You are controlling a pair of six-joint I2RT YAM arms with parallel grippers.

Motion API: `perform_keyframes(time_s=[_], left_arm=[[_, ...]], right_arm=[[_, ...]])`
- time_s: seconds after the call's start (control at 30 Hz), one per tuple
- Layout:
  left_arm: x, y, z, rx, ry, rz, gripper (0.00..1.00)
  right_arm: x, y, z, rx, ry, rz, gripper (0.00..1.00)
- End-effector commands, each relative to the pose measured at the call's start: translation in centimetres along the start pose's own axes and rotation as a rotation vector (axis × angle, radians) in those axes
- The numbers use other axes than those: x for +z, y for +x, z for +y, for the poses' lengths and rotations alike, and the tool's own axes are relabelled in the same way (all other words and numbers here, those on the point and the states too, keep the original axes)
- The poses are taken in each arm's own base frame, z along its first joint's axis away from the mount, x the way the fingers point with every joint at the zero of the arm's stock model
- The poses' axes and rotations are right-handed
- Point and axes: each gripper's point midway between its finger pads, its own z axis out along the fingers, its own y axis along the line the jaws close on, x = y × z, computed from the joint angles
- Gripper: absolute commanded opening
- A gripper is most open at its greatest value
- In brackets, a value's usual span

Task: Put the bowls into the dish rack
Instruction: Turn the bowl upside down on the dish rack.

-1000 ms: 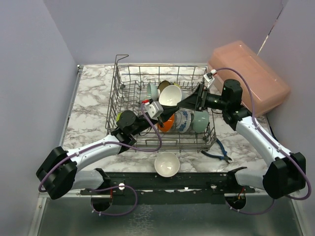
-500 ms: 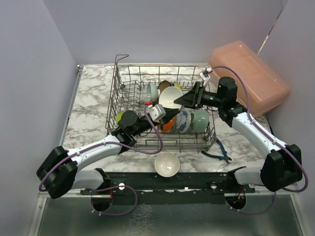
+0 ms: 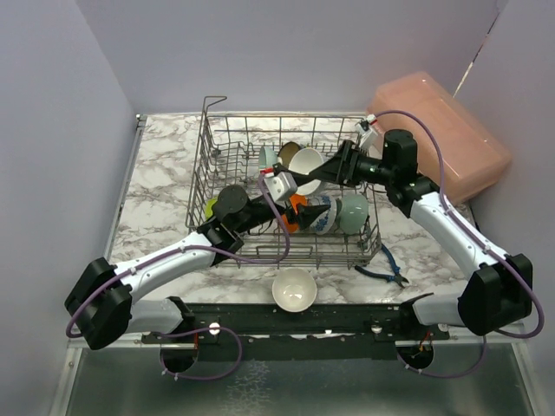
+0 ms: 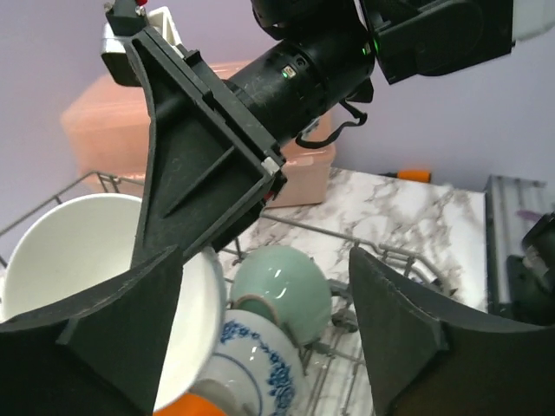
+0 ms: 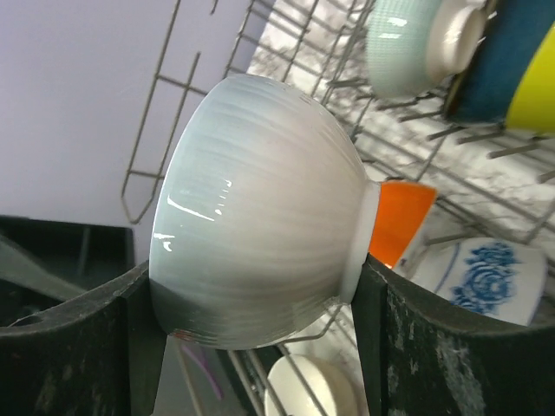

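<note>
The grey wire dish rack [image 3: 227, 146] holds several bowls on edge. My right gripper [image 3: 307, 172] [image 5: 258, 282] is shut on a white bowl [image 3: 305, 161] [image 5: 260, 208], one finger at its rim and the other at its foot, above the rack's middle. My left gripper [image 3: 297, 198] [image 4: 264, 347] is open just beside that white bowl [image 4: 78, 260], holding nothing. Below them sit a mint green bowl [image 3: 354, 211] [image 4: 282, 290], a blue-patterned bowl [image 3: 323, 212] [image 4: 251, 364] and an orange bowl [image 3: 295, 218] [image 5: 399, 221]. A cream bowl [image 3: 294, 289] stands on the table in front of the rack.
A pink translucent box [image 3: 442, 134] lies at the back right. Blue-handled pliers [image 3: 383, 269] lie on the marble right of the rack's front corner. More bowls stand at the rack's back [image 3: 270, 159], and a yellow-green one [image 3: 210, 205] sits at its left side. Grey walls enclose the table.
My left gripper has opened beside the white bowl. My right gripper has closed on that bowl and drawn a little toward the rack's back.
</note>
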Motion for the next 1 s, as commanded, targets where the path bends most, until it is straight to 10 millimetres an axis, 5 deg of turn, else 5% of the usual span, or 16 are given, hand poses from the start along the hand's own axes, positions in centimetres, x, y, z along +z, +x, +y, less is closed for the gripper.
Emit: perform_keyframes(time_s=[0.0,0.23,0.47,0.67,0.97], left_arm=[[0.9,0.0,0.3,-0.177,-0.042,0.097,0.84],[1.1,-0.2,2.6,-0.37,-0.141,0.174,0.93],[-0.6,-2.1,8.0,-0.464,-0.261,0.178,0.93],[-3.5,-4.0,13.8,-0.474,-0.385,0.177,0.93],[-10.1,-6.6,21.8,-0.617,-0.523,0.056,0.94]], right_arm=[[-0.7,-2.5,-0.5,-0.14,0.114,-0.073,0.0],[-1.9,-4.3,-2.0,-0.331,0.235,-0.124,0.0],[-1.9,-7.0,-1.8,-0.488,0.26,-0.184,0.0],[-1.4,-9.6,-0.2,-0.654,0.196,-0.293,0.0],[2.9,-11.4,1.4,-0.833,0.014,-0.253,0.0]])
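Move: The right hand already holds the white bowl; the free place for it in the rack's far row lies about 4 cm ahead, 6 cm to its right and 17 cm below. The yellow bowl is some 4 cm ahead and 1 cm left, the brown bowl 6 cm ahead and 6 cm left, the blue-and-white bowl 9 cm back and 3 cm right, all similarly low. From the left hand, which has just let go, that place is roughly 9 cm ahead, 7 cm right and 21 cm below. Keeping its grip on the white bowl, the right hand carries it about 9 cm forward over the rack's far row, easing right at first and dipping a little before rising slightly, while the wrist rolls some 35 degrees, far side up, and the fingertips tilt lower. The left hand, already free, spreads its fingers the rest of the way, lifts clear, then sweeps about 20 cm forward-left and up towards the rack's far left corner, turning counter-clockwise. ##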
